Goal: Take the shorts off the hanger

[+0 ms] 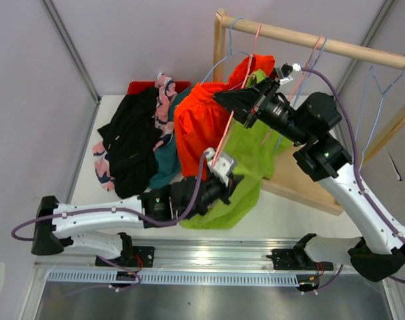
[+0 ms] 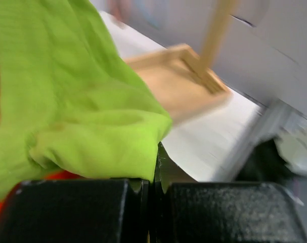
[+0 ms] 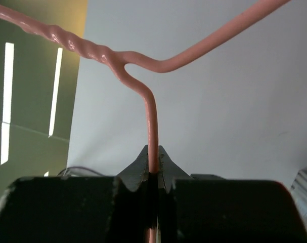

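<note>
The lime green shorts [image 1: 250, 163] hang over a pink wire hanger [image 1: 223, 137] whose hook is off the wooden rail. An orange pair [image 1: 197, 123] hangs just left of them. My left gripper [image 1: 219, 179] is shut on the waistband of the lime green shorts [image 2: 67, 101], with fabric pinched between its jaws [image 2: 154, 172]. My right gripper [image 1: 230, 100] is shut on the pink hanger wire [image 3: 152, 126] just below its twisted neck, with its fingertips [image 3: 166, 164] clamped on the wire. Black [image 1: 132, 143], pink patterned [image 1: 163, 93] and teal [image 1: 165, 163] shorts lie piled on the table at the left.
The wooden rack's rail [image 1: 322, 43] crosses the top right, and its base [image 1: 302, 180] lies on the table under the right arm, also seen in the left wrist view [image 2: 178, 86]. Blue wire hangers [image 1: 382, 80] hang on the rail. A red bin [image 1: 143, 87] sits behind the pile.
</note>
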Tool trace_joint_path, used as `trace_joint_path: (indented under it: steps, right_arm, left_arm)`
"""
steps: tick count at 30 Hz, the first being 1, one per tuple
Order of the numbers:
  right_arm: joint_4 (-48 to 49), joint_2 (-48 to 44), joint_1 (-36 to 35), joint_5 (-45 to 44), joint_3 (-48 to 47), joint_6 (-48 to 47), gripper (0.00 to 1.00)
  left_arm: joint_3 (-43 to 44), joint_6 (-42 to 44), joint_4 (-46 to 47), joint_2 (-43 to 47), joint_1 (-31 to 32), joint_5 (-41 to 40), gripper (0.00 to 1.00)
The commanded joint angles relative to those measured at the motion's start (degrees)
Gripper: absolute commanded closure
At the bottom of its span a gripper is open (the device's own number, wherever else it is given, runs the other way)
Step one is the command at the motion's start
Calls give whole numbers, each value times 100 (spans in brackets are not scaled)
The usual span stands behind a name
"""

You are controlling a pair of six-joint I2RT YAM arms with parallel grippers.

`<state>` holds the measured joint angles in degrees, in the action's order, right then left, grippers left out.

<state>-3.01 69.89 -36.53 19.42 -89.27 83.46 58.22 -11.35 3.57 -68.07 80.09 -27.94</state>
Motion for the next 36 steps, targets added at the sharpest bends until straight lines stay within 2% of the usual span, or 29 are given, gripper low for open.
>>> trace_joint_path:
  steps: [1,5,9,13,15,16,17,20,21,23,24,27,30,36]
  right_arm:
    - [670,-458,-423,-438,-99,170,100]
    - [573,-608,-477,-720,-116,232,100]
    - [494,-599,-337,-940,-274,153,100]
    - [625,-336,67,-607,-494,416,100]
    - [643,-213,243,-510,-512,452,100]
    - [635,-178,330,-448,-495,539,100]
    - [730,-125,540,-370,-407,609,100]
    - [976,-63,1005,-88,-144,907,100]
    - [1064,-46,1121,26,-82,978,100]
    - [1266,7,1341,149,6,1180,100]
    - [1302,51,1516,228,59,1207,100]
    - [1425,182,1754,299,68,1339,100]
    - [1583,384,1851,387,16,1453,100]
    - [1821,649,1983,571,112,1656,100]
  left_arm:
    - [646,414,-173,-109,-617,-379,100]
    - [1252,660,-620,-390,-1083,-475,100]
    - [1386,626,-1200,-224,-1075,-370,100]
    - [1246,284,-2096,135,-891,-650,100]
    - [1184,239,-2728,451,-505,-991,100]
    - [1296,13,-3061,557,-199,-1194,100]
    - [1341,-129,-3787,654,-66,-1370,100]
    - [1753,-866,-4906,1058,356,-1871,100]
    - [2007,-1060,-5658,1120,384,-1986,100]
    - [2550,-1535,-6374,1270,410,-2197,100]
    - [2676,-1684,-6952,1296,410,-2546,100]
    - [3027,-1739,-7369,1481,402,-3144,100]
    - [3475,-1467,-7406,1534,262,-3322,100]
    - [3679,-281,-6651,1472,-599,-2946,100]
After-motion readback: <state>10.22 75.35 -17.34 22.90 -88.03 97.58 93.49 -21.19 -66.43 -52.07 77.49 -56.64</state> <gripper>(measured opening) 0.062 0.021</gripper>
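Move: The left hand still pinches the green shorts; the black shorts on the pile they go to lie some 32 cm to its left, 13 ahead and 28 below. Hanging orange shorts are about 9 cm to its left and 12 ahead, roughly level. The right hand holds the pink hanger; its place on the wooden rail is about 13 cm ahead, 15 right and 5 up, with an empty pink hanger 8 cm ahead and 19 right, level. Left hand pulls the pinched green shorts some 25 cm left, rising, while right carries its hanger forward-right railwards. ##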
